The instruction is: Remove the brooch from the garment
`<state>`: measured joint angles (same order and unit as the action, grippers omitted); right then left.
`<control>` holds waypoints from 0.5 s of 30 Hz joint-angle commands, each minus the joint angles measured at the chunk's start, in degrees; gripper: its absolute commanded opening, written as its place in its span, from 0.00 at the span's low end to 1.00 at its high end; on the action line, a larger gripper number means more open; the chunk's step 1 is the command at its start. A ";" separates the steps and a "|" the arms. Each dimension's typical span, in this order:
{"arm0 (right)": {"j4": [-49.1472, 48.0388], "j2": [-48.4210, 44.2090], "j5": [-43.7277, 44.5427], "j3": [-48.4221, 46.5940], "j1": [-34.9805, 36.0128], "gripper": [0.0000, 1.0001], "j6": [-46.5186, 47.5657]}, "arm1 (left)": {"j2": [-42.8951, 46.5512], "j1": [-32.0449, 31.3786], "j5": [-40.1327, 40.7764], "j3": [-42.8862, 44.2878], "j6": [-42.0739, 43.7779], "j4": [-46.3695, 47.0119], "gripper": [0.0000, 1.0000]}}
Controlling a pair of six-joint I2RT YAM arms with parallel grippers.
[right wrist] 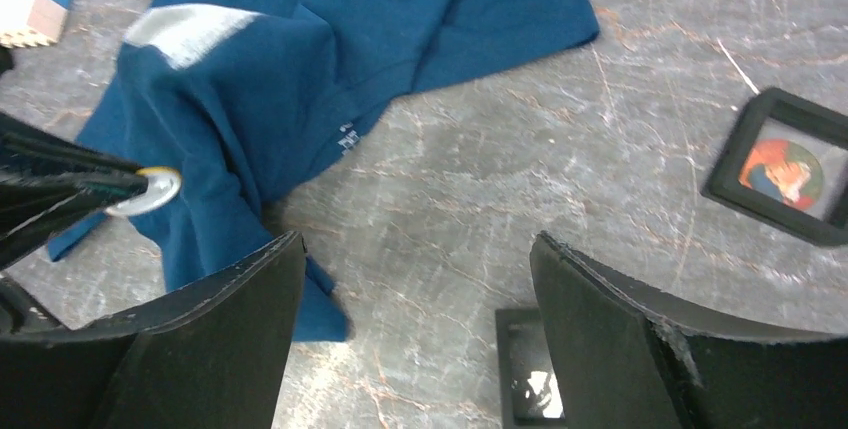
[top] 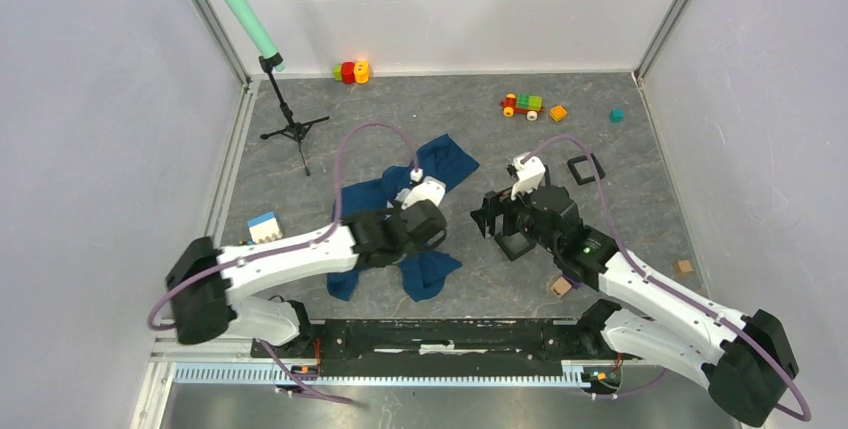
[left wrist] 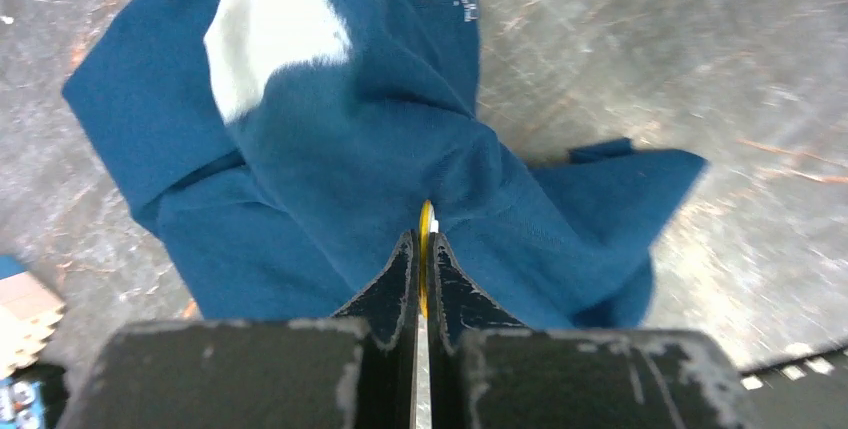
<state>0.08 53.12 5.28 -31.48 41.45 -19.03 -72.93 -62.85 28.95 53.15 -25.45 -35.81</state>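
The dark blue garment (top: 447, 162) lies crumpled at the table's middle, and a white patch of its print shows in the left wrist view (left wrist: 270, 34). My left gripper (left wrist: 423, 241) is shut on the brooch (left wrist: 426, 221), a thin yellow-rimmed disc seen edge-on, held clear above the cloth. The cloth lies below the brooch. In the right wrist view the brooch (right wrist: 150, 190) shows as a round pale disc at the left fingertips (right wrist: 95, 186), with the garment (right wrist: 330, 39) below it. My right gripper (right wrist: 415, 249) is open and empty, over bare table just right of the garment.
Black square frames lie near the right gripper (top: 585, 169) (right wrist: 528, 374), one holding a picture (right wrist: 788, 164). A blue-topped wooden block (top: 264, 226) sits left of the garment. A tripod with a green microphone (top: 290, 129) stands back left. Small toys (top: 522, 104) lie along the back.
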 commanded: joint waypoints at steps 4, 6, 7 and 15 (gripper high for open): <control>3.67 -3.14 4.91 2.88 -0.73 0.89 0.18 | -18.99 -1.96 11.65 8.32 0.26 -3.73 0.03; 3.99 -3.86 5.11 3.97 -0.79 0.89 -0.26 | -23.58 -2.13 8.92 10.07 0.38 -3.49 0.10; 4.09 -4.36 5.36 4.49 -0.91 0.89 -0.45 | -25.06 -2.15 6.99 10.74 0.61 -3.40 0.20; 6.48 -7.54 8.02 6.30 -2.29 0.91 -0.05 | -22.15 -1.45 -9.27 9.81 2.78 1.55 0.68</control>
<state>6.28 47.48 10.59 -25.54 39.86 -19.22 -100.18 -64.62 27.81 62.28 -23.99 -38.11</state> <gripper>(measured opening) 0.906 0.668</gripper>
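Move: The left hand still holds the brooch; the garment's near lower flap, where the brooch will be set, lies about 3 cm to that hand's right, level with it fore and aft and some 10 cm below. The garment's white patch is about 14 cm ahead and 5 cm to the left; the nearer black frame is about 19 cm to the right and 6 cm ahead. From the right hand the brooch is roughly 15 cm left, 5 cm back and 4 cm lower. The left hand lowers the brooch some 9 cm onto the garment's near flap, easing forward a little and back again and drifting about 3 cm right, while it rolls its left side up some 20 degrees and tips steeper downward; partway down the fingers start to open and let go of the brooch, ending about two-thirds open around it. Meanwhile the open, empty right hand draws off about 4 cm to the right and 4 cm down, turning slightly clockwise. ##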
